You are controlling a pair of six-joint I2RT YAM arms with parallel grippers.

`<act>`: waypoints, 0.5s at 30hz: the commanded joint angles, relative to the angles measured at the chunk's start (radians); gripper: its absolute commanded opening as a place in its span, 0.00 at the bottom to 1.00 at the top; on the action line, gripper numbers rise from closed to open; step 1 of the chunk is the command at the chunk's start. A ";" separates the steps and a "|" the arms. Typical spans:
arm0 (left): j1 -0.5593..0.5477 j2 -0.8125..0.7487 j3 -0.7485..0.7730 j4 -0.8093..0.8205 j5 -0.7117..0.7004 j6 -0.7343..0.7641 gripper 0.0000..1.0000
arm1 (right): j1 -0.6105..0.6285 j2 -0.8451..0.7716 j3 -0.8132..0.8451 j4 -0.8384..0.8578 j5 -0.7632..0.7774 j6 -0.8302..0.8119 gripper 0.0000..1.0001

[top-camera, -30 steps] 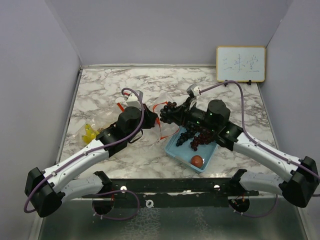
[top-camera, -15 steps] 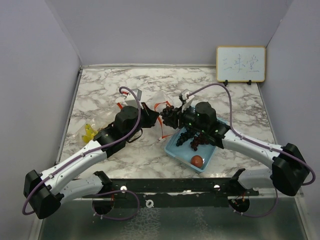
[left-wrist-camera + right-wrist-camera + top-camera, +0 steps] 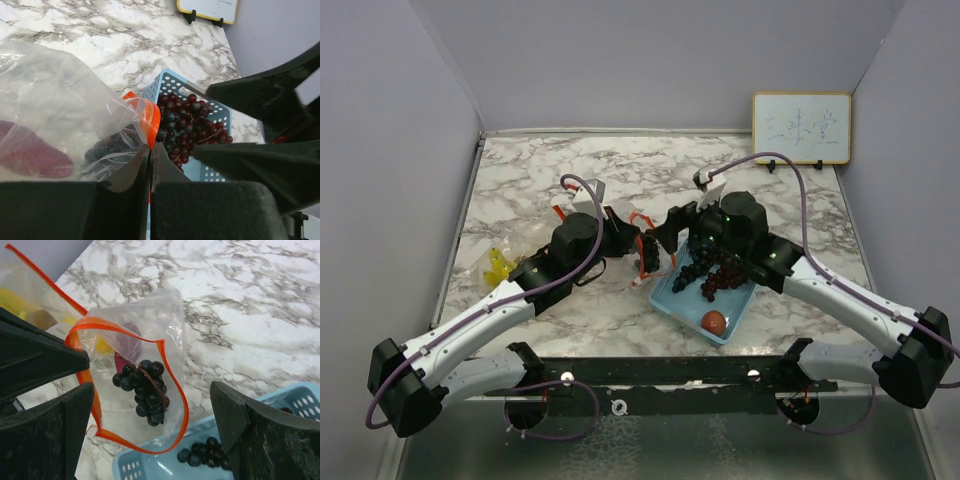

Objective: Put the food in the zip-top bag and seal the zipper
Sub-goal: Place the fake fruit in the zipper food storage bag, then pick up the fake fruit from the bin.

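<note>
The clear zip-top bag point(image 3: 170, 330) with an orange rim stands with its mouth held open beside the basket. My left gripper point(image 3: 150, 152) is shut on the bag's orange rim point(image 3: 638, 222). One cluster of dark grapes point(image 3: 145, 387) lies inside the bag, with the magenta piece point(image 3: 126, 347) deeper in. My right gripper point(image 3: 152, 405) hangs open over the bag's mouth, holding nothing. More grapes point(image 3: 712, 275) and the small red fruit point(image 3: 714, 321) sit in the light blue basket point(image 3: 670, 300). Yellow bananas point(image 3: 500, 265) lie at the left under clear plastic.
A small whiteboard point(image 3: 801, 128) leans on the back wall at the right. The basket's corner point(image 3: 150, 465) touches the bag's mouth. Grey walls close in the marble table point(image 3: 570, 170) on three sides.
My right gripper has opened and let go of a grape cluster, which now lies inside the bag. The left gripper kept its hold on the rim.
</note>
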 commanded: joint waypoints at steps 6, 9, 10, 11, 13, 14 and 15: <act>0.005 -0.055 -0.099 0.037 -0.028 -0.012 0.00 | -0.006 -0.018 0.012 -0.540 0.382 0.268 1.00; 0.006 -0.069 -0.125 0.038 -0.033 -0.015 0.00 | -0.010 0.025 -0.023 -0.541 0.389 0.324 1.00; 0.006 -0.074 -0.134 0.043 -0.031 -0.015 0.00 | -0.012 0.037 -0.033 -0.518 0.385 0.329 1.00; 0.005 -0.076 -0.144 0.048 -0.028 -0.017 0.00 | -0.016 0.052 -0.041 -0.498 0.385 0.330 0.99; 0.006 -0.081 -0.164 0.060 -0.020 -0.025 0.00 | -0.034 0.098 -0.041 -0.463 0.388 0.331 0.98; 0.006 -0.080 -0.174 0.065 -0.012 -0.029 0.00 | -0.048 0.126 -0.034 -0.451 0.389 0.332 0.97; 0.005 -0.080 -0.185 0.074 -0.003 -0.034 0.00 | -0.060 0.160 -0.028 -0.436 0.376 0.330 0.96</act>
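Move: Just right of the bag's open mouth, the empty right hand has the black grapes in the basket about 9 cm to its right, 3 cm back and 18 cm below. The red grapes lie about 9 cm farther right of them, the reddish round fruit some 13 cm nearer the base than them; the bagged grapes hang roughly 4 cm left of this hand and 10 below. From the left hand, the black grapes are about 17 cm right, 5 back, 21 below. Swinging away from the bag's mouth, the right hand goes about 10 cm right, rising slightly and then sinking some 12 cm net towards the black grapes in the basket; its wide-open fingers turn clockwise and tip down, each by roughly 25 degrees. Meanwhile the left hand keeps its pinch on the bag's rim and lowers it about 5 cm. ##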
